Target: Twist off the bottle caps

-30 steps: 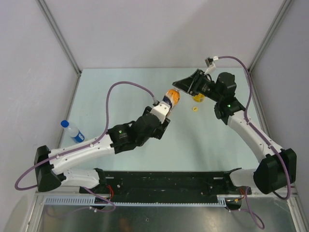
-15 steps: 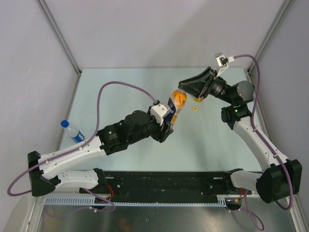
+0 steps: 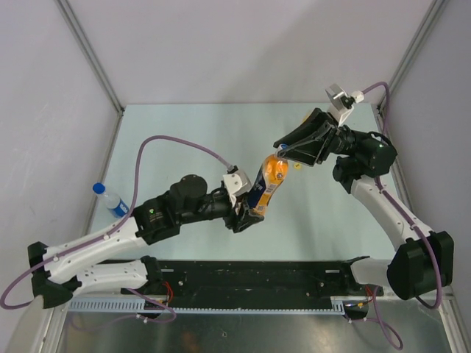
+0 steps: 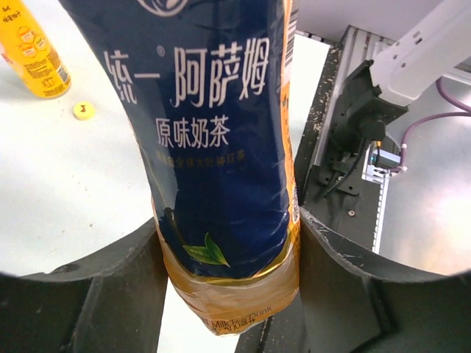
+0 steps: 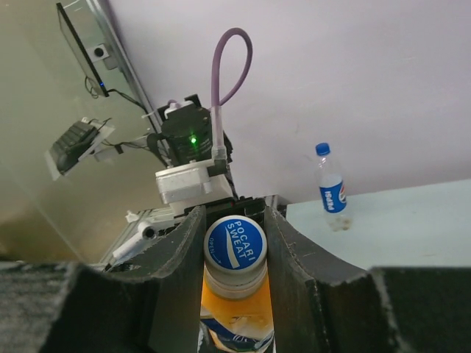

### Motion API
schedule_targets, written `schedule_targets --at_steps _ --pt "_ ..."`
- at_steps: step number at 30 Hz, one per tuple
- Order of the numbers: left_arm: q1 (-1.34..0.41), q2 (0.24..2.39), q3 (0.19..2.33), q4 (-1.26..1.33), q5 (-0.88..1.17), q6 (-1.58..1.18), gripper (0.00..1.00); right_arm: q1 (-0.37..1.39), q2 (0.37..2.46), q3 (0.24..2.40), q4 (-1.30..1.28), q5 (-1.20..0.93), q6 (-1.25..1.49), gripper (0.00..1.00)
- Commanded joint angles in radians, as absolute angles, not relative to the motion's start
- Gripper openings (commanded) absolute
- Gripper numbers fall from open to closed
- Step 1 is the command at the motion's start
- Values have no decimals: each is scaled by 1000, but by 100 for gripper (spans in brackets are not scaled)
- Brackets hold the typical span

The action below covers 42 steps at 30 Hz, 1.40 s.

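Observation:
My left gripper [image 3: 249,209] [image 4: 228,254] is shut on the lower body of the short orange bottle [image 3: 273,173] [image 4: 213,147], which has a dark blue label and is held tilted above the table. Its bottle cap [image 5: 234,246], white-sided with a blue printed top, sits between the fingers of my right gripper [image 3: 282,151] [image 5: 234,229], which is shut on it. A loose yellow cap [image 4: 84,110] [image 3: 296,165] lies on the table beside the tall yellow bottle [image 4: 33,51]. The clear water bottle [image 3: 112,200] [image 5: 332,190] stands at the left edge, its blue cap [image 5: 321,148] on.
Grey enclosure walls with metal corner posts [image 3: 92,59] surround the pale green table [image 3: 184,132]. A black rail [image 3: 250,278] runs along the near edge between the arm bases. Purple cables [image 3: 176,143] loop above both arms.
The left arm has swung and carried the orange bottle nearer, tilting it more. The right gripper has followed, turning at the wrist, still shut on the cap.

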State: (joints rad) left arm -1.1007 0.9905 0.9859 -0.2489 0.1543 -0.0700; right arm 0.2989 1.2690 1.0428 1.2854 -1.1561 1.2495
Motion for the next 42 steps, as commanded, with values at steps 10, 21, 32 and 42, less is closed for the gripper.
schedule_targets --at_steps 10,21,32,42 --pt "-1098 861 937 86 273 -14 15 279 1295 1031 1520 -1215 1370 4" --pt "-1097 861 908 24 127 -33 13 180 1275 1030 1520 -1130 1415 94" --pt "-1097 934 950 -106 -36 -36 8 160 1228 1032 1436 -1073 1392 99" --pt "-1097 1005 999 -202 -189 -41 0 156 1105 1038 648 -830 961 99"
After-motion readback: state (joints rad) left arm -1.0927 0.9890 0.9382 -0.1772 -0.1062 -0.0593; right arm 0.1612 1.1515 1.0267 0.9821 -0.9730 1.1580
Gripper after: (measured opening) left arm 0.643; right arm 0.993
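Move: The blue-topped cap is already pinched at my right hand point. The milk tea bottle under it slants away, its middle about 4 cm back, 3 to the left and 7 below. The loose yellow cap lies some 20 cm ahead, 8 right and 42 down, with the yellow bottle about 26 ahead, 10 right and 33 down. From my left hand, which holds the bottle's base, the blue-topped cap is roughly 7 cm ahead, 7 right and 15 up. I keep the right hand's pinch almost in place, then open those fingers wide off the blue-topped cap and draw away about 4 cm forward and 4 to the right, rising slightly and turning clockwise at the end. My left hand keeps gripping the bottle's base, lifts it about 4 cm, then lowers it again while carrying it forward and turning it counter-clockwise some 15 degrees. ##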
